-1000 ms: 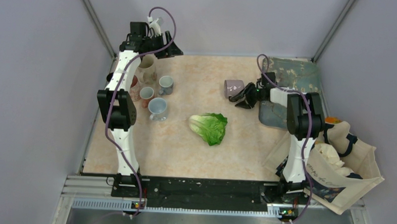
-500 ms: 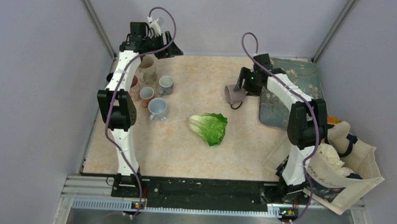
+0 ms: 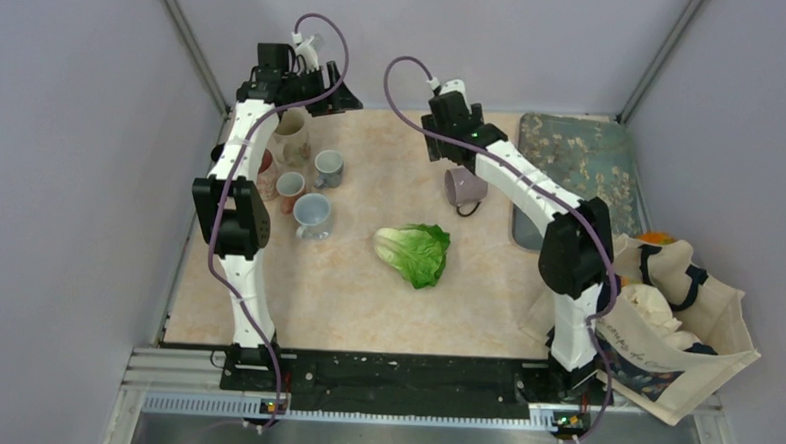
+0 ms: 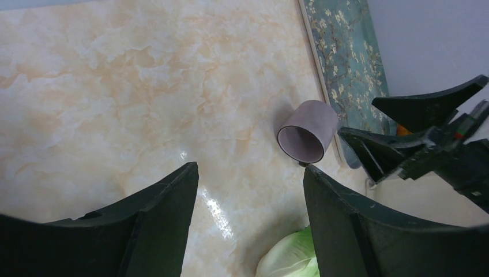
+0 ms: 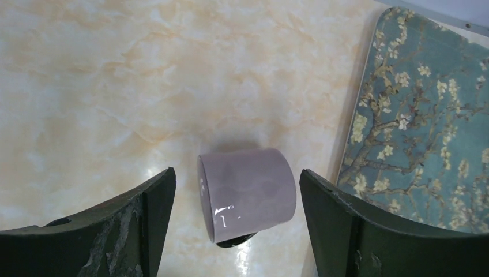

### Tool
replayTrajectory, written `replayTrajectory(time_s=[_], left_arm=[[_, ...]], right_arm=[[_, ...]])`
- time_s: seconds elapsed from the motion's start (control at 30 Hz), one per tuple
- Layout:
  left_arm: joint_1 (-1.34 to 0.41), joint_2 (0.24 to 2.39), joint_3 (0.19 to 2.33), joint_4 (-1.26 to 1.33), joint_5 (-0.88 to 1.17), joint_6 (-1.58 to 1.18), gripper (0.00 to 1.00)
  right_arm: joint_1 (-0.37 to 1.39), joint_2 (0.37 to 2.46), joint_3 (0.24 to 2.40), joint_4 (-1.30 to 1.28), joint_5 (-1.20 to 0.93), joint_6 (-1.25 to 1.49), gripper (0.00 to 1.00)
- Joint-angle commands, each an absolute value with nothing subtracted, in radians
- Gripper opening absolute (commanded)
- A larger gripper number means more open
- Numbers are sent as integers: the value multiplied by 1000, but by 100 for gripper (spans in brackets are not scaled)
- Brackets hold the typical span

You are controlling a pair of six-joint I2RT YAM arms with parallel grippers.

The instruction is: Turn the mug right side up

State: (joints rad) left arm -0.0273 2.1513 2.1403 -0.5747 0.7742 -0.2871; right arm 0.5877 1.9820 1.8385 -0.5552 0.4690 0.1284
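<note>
The mauve mug (image 3: 465,187) lies on its side on the marble table, with its dark handle toward the table. In the right wrist view the mug (image 5: 248,190) shows below and between the open fingers, untouched. My right gripper (image 3: 455,150) hovers above the mug's far side, open and empty (image 5: 236,173). My left gripper (image 3: 339,98) is raised at the back left, open and empty (image 4: 251,168). From there the mug's open mouth (image 4: 307,131) shows far off.
A lettuce head (image 3: 415,251) lies mid-table. Several upright mugs (image 3: 312,213) and a pitcher (image 3: 291,137) stand at the left under the left arm. A floral tray (image 3: 582,155) lies just right of the mug. A tote bag (image 3: 675,324) sits off the right edge.
My right gripper has swung from the mug's right side up and over to its far side. The mug has shifted slightly nearer and still lies on its side. The left arm has not moved.
</note>
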Motion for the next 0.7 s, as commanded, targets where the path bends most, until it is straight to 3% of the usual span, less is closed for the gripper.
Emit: replayTrajectory(time_s=[0.0, 0.67], left_arm=[[-27, 2080, 2165, -524, 795, -291, 72], [-27, 2080, 2165, -524, 795, -291, 72]], right_arm=[[615, 2065, 1897, -523, 571, 10, 78], [630, 2114, 1728, -532, 639, -126, 75]])
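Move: The mug lies on its side, mouth to the left, about 16 cm below the right hand, some 4 cm to its right and 2 cm back. The lettuce is roughly 15 cm nearer the base than the mug and 10 cm to its left; the tray's middle is about 23 cm to the right of the mug and 4 cm farther out. From the left hand, the mug lies about 25 cm right, 9 cm back and 21 cm down. Down towards the overturned mug goes the right hand, about 8.5 cm in all, quick at first and then slower, while easing some 2.5 cm right. The wrist rolls about 20 degrees so the hand's left side sinks, and the fingers stay wide open, with one brought down towards the mug's mouth side and the other towards its base end. ##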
